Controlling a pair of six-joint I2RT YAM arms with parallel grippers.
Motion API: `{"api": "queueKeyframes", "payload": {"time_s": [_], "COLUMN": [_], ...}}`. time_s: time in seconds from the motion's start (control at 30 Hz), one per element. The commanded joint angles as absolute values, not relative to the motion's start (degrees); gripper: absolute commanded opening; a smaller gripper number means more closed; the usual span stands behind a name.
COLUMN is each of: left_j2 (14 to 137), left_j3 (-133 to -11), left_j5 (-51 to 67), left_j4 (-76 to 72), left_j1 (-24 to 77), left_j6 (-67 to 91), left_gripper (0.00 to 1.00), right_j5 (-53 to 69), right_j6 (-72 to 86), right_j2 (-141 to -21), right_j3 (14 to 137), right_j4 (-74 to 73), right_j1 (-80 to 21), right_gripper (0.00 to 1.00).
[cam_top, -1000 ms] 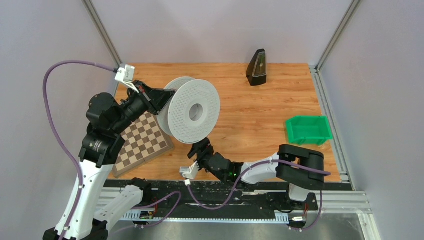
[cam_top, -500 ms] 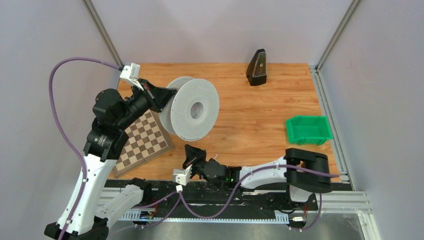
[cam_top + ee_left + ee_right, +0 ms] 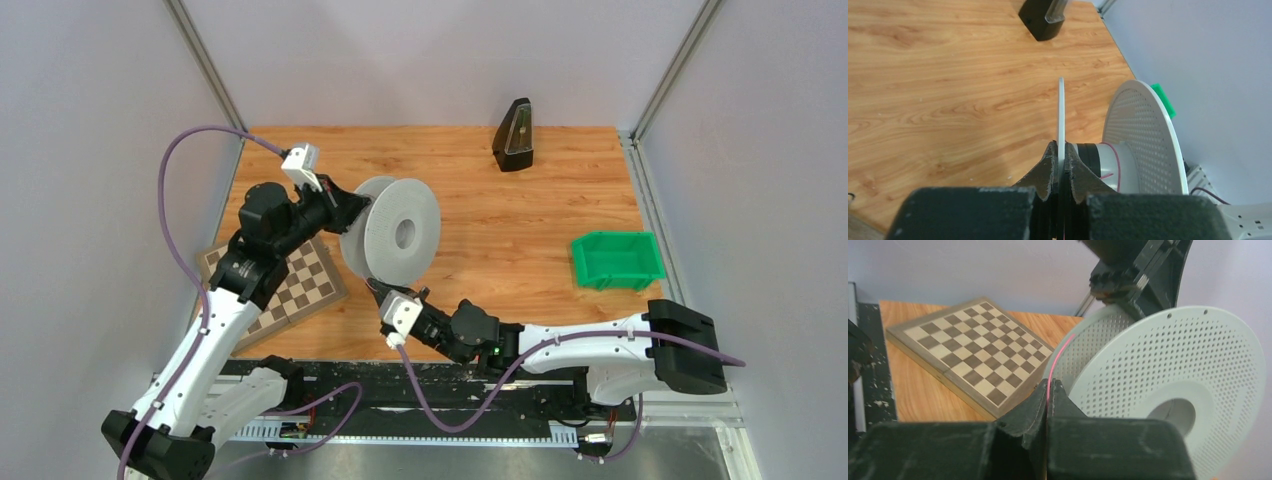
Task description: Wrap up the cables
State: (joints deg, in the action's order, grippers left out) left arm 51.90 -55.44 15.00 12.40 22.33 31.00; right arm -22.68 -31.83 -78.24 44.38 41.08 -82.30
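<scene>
A white perforated spool (image 3: 395, 240) is held in the air above the table. My left gripper (image 3: 355, 208) is shut on its near flange (image 3: 1060, 115), which runs edge-on between the jaws of the left gripper (image 3: 1060, 161). A thin pink cable (image 3: 1117, 161) circles the hub between the flanges. Below the spool, my right gripper (image 3: 383, 292) is shut on the pink cable (image 3: 1059, 357), which rises from the tips of the right gripper (image 3: 1049, 389) to the spool (image 3: 1168, 375).
A chessboard (image 3: 290, 285) lies left of the spool, partly under my left arm. A black wedge-shaped object (image 3: 514, 135) stands at the back. A green bin (image 3: 615, 258) sits at the right edge.
My right gripper has shut on the pink cable and come up under the spool. My left arm has lowered the spool.
</scene>
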Motion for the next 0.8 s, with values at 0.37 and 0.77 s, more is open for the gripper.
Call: {"api": "queueKeyframes", "payload": {"time_s": [0.37,0.77], "left_j2": [53.36,52.08], "left_j3": [-53.39,-48.33], "left_j5": [12.04,11.55], "left_j4": [5.53,3.29], "left_j1": [26.74,28.1], "left_j6": [41.13,38.12], "left_gripper": [0.0,0.0], "right_j5": [-29.62,-48.0], "right_j6": [-14.46,-1.35], "right_j2": [-82.15,-88.56], "right_j3": [57.25,69.16], "right_j4": [43.93,33.27], "right_j1": [-78.24,-73.47], "right_gripper": [0.0,0.0]}}
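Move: The right hand, shut on the thin red cable, has the spool's hub about 9 cm ahead and 3 cm to its right, roughly level; the left gripper's tips are some 13 cm ahead, straight on, 4 cm higher. The left hand grips the rim of the spool's left flange, the hub lying about 5 cm back, 4 cm right and 5 cm below it. From the left hand the chessboard is some 22 cm left, 7 cm back and 30 cm down; from the right, 21 cm left, 7 cm ahead and 27 cm down. Rising first and then swinging forward, the right hand goes up about 6.5 cm and forward 9 cm, from behind the spool to over it, beside the left gripper, turning clockwise and tipping down some 20 degrees each as it rolls, fingers still shut on the cable. The left hand keeps its pinch on the flange and sinks about 5 cm with a slight shift right, bringing the spool down under the cable hand. ##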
